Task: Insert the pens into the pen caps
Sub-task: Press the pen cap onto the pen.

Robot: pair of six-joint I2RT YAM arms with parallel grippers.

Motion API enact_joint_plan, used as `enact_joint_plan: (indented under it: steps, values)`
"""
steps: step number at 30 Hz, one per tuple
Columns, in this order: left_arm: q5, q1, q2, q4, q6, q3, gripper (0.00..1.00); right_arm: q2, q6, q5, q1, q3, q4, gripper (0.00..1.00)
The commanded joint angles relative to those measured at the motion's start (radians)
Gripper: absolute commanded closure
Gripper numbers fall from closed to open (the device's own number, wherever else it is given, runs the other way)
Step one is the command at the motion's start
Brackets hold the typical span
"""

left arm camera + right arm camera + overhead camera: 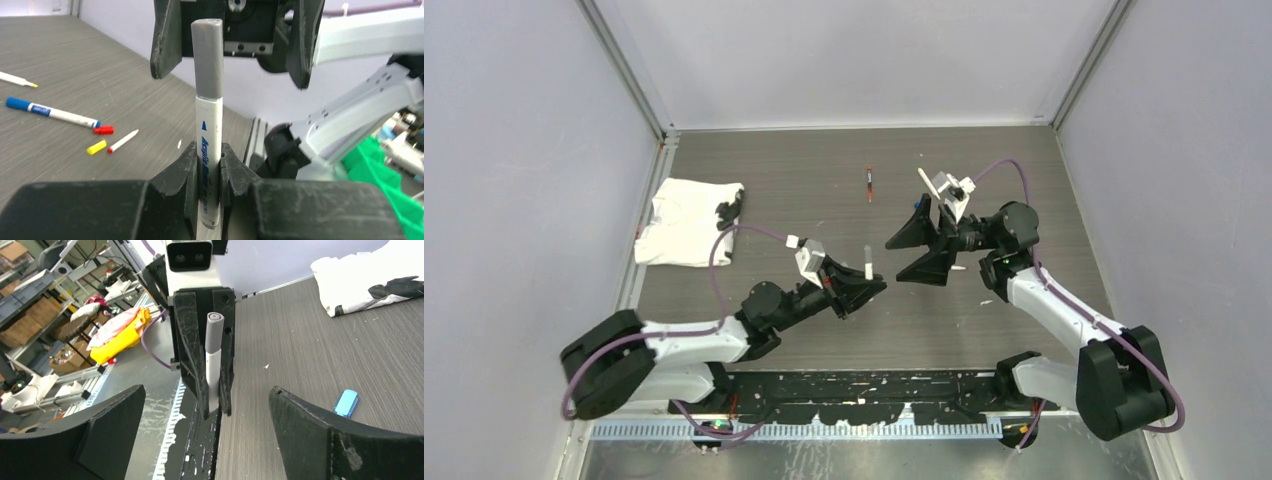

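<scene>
My left gripper (208,150) is shut on the white barrel of a pen (209,131) that stands upright. A grey pen cap (208,60) sits on the pen's top end. My right gripper (207,390) is open just opposite, with its fingers (165,40) wide on either side of the cap and not touching it. In the top view the held pen (868,262) is at mid-table between the left gripper (869,285) and the right gripper (896,260). A blue-ended pen (50,111), a red-tipped pen (123,141), a red cap (104,130) and a yellow cap (96,147) lie on the table.
A white cloth (686,220) with a dark item on it lies at the left of the table. A light-blue oblong piece (346,403) rests on the table near my right gripper. A yellow-tipped pen (17,79) lies farther back. Enclosure walls surround the table.
</scene>
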Motion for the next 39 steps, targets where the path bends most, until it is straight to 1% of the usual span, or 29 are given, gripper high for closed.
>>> enact_joint_plan:
  steps: [1, 3, 5, 7, 9, 10, 11, 12, 13, 14, 17, 18, 22, 25, 30, 33, 39]
  values:
    - [0.107, 0.015, -0.205, -0.467, 0.165, 0.04, 0.99, -0.029, -0.017, -0.079, -0.023, 0.04, -0.012, 0.0]
    - [0.147, 0.014, -0.273, -0.636, 0.218, 0.076, 0.99, -0.021, -0.019, -0.066, -0.023, 0.052, -0.025, 0.0]
    - [0.166, 0.017, -0.323, -0.73, 0.242, 0.092, 0.99, -0.011, -0.023, -0.035, -0.023, 0.072, -0.065, 0.0]
    - [0.171, 0.023, -0.358, -0.794, 0.243, 0.108, 0.99, -0.005, -0.078, 0.003, -0.022, 0.115, -0.206, 0.01]
    - [0.176, 0.029, -0.371, -0.83, 0.228, 0.126, 0.99, -0.001, -0.214, 0.053, -0.023, 0.183, -0.465, 0.02]
    - [0.186, 0.034, -0.368, -0.837, 0.216, 0.135, 0.99, 0.002, -0.339, 0.084, -0.02, 0.236, -0.677, 0.03]
    - [0.197, 0.038, -0.361, -0.84, 0.2, 0.146, 0.99, 0.009, -0.503, 0.131, -0.012, 0.305, -0.946, 0.03]
    - [0.205, 0.046, -0.352, -0.84, 0.185, 0.156, 0.99, 0.027, -0.712, 0.188, 0.002, 0.393, -1.199, 0.02]
    - [0.217, 0.053, -0.339, -0.839, 0.172, 0.166, 0.99, 0.038, -0.82, 0.196, 0.019, 0.448, -1.325, 0.02]
    - [0.23, 0.06, -0.326, -0.836, 0.158, 0.175, 0.99, 0.041, -0.833, 0.162, 0.024, 0.465, -1.335, 0.02]
    - [0.277, 0.087, -0.285, -0.803, 0.118, 0.194, 0.99, 0.022, -0.671, 0.085, 0.028, 0.404, -1.137, 0.02]
    - [0.298, 0.096, -0.267, -0.782, 0.102, 0.2, 0.99, 0.023, -0.64, 0.077, 0.031, 0.383, -1.106, 0.02]
    - [0.346, 0.117, -0.215, -0.73, 0.074, 0.222, 0.99, 0.031, -0.637, 0.075, 0.057, 0.352, -1.1, 0.04]
    - [0.373, 0.125, -0.179, -0.707, 0.057, 0.247, 0.99, 0.037, -0.632, 0.092, 0.089, 0.352, -1.099, 0.07]
    - [0.401, 0.127, -0.126, -0.67, 0.036, 0.265, 0.99, 0.059, -0.6, 0.126, 0.116, 0.356, -1.08, 0.15]
    - [0.421, 0.128, -0.086, -0.634, 0.019, 0.27, 0.99, 0.063, -0.554, 0.121, 0.126, 0.35, -1.036, 0.26]
    - [0.439, 0.132, -0.025, -0.58, -0.003, 0.281, 1.0, 0.066, -0.515, 0.109, 0.128, 0.344, -1.003, 0.3]
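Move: The grey pen cap sits on the pen that the left hand holds upright: roughly 8 cm above the left hand's point, about 1 cm to its left and level with it in reach. From the open, empty right hand the cap is about 7 cm left, 3 cm higher and level in reach. On the table some 27 cm below the right hand, the blue highlighter lies about 16 cm ahead and 13 cm left, the yellow cap about 19 ahead and 11 right. The right hand, still wide open, swings forward about 5 cm and a little up, then comes back, sinks and moves left towards the pen cap, its fingertips dipping some 15 degrees as the fingers start to close to about three quarters open, with no grip yet. The left hand keeps its pinch on the pen, drawing back and left a few centimetres, then returning right about 3.5 cm while sinking; it tips its fingers down some 20 degrees and turns clockwise, so the capped end leans towards the right hand's open jaws. ##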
